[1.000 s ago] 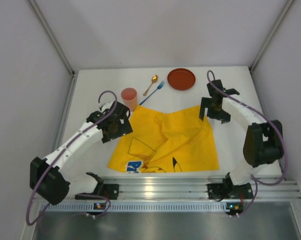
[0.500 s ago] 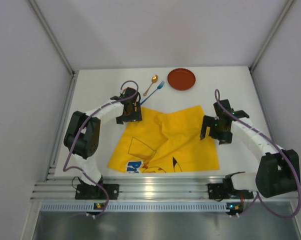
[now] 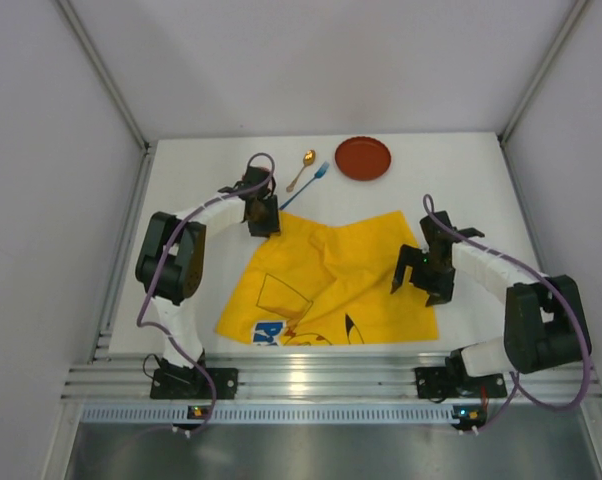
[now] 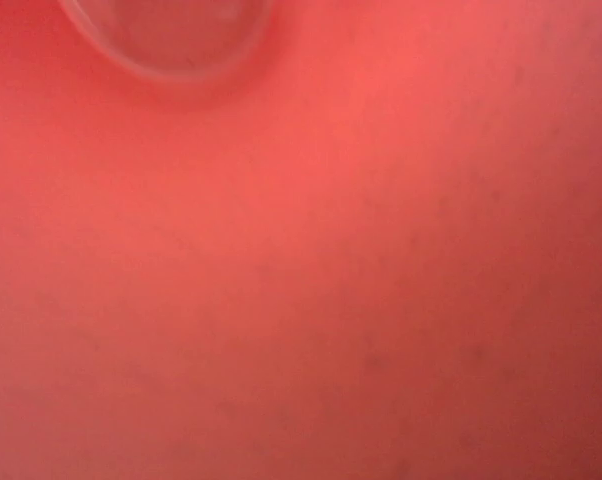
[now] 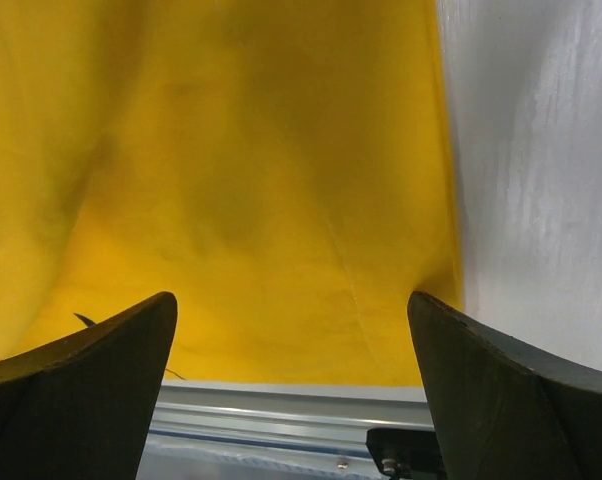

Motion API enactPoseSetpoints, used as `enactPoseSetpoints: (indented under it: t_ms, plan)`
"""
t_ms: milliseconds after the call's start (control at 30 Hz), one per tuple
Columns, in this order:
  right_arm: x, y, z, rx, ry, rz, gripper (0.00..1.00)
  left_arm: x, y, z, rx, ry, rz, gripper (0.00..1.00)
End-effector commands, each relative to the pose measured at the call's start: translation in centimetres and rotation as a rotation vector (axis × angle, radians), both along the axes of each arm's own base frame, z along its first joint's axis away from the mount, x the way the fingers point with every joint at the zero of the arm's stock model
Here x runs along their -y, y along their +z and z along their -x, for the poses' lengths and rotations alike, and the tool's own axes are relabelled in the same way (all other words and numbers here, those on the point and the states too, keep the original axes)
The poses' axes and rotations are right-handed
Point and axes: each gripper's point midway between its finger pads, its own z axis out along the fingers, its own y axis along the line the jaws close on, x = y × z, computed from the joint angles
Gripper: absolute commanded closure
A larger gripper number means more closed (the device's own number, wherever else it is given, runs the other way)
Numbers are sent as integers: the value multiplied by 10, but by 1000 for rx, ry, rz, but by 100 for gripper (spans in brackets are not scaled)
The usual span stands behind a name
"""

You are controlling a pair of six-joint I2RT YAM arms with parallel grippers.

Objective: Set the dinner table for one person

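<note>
Pink cup fills the whole left wrist view, so close that no fingers show there. From above, my left gripper sits on the spot by the yellow cloth's far left corner and covers the cup; its jaws are hidden. My right gripper hangs open over the right part of the yellow cartoon-printed cloth, its dark fingertips wide apart above the fabric. The white dinner table lies under it all.
A red plate lies at the back right. A gold spoon and a blue fork lie side by side left of it. The ribbed aluminium rail runs along the near edge.
My left arm swung in from the left and its gripper came down over the pink cup, hiding it from above. My right gripper moved nearer and left, over the cloth.
</note>
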Motion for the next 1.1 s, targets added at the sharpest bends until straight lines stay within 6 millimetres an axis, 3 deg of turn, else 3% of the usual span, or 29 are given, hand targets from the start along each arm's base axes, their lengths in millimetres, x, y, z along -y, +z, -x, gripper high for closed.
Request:
enactPoseSetpoints:
  t_ms: [0,33,67,133,167,267,300,367,400,467,633,767,900,1067]
  plan:
    - [-10,-11,-2,-28,-26,-38,0,19,-25,19,-79,-63,79,64]
    - [-9,-17,2,-53,-29,-29,0,19,-26,21,-85,-67,82,68]
    - [-9,-20,2,-62,-31,-27,0,20,-27,22,-90,-68,84,88]
    - [-9,-29,6,-91,-39,-27,3,17,-26,23,-91,-57,69,100]
    - [-10,-32,6,-95,-41,-33,6,15,-25,24,-91,-53,63,100]
    - [-14,-46,12,-128,-49,-48,37,4,-17,25,-82,-9,23,100]
    - [-15,-49,12,-132,-49,-56,58,-2,-15,25,-75,14,-6,100]
    - [-14,-54,16,-157,-49,-51,74,-11,-6,30,-62,42,-31,100]
    - [-13,-55,17,-165,-48,-44,88,-19,-4,30,-54,67,-60,100]
    - [-8,-54,14,-157,-46,-14,97,-34,2,37,-49,102,-98,100]
    - [7,-41,9,-146,-53,71,100,-68,8,51,-51,182,-165,100]
    - [16,-34,6,-129,-66,113,100,-90,14,50,-41,236,-195,100]
    - [22,-32,6,-130,-77,122,100,-105,21,39,-20,263,-230,100]
    - [25,-32,5,-127,-74,118,100,-109,31,19,3,276,-244,100]
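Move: My left fingers, half shut, are at the yellow cloth's far-left corner, about 1 cm ahead, 1 cm right and 1 cm below them; the cup is some 5 cm ahead, neither left nor right. The fork lies about 14 cm ahead and 12 cm right, the spoon 19 ahead and 11 right. My open right fingers are over cloth about 2 cm back and 3 below; its near-right corner is some 13 back, 6 right. I shut my left fingers on the cloth near its far-left corner, easing about 1.5 cm right, then drag it some 12 cm left and 5 cm back, low along the table beside the cup, turning roughly 15 degrees counter-clockwise. My right hand sinks about 2.5 cm and 2 cm back, closes from wide open to pinch a fold near the right edge, and holds on against the pull. ##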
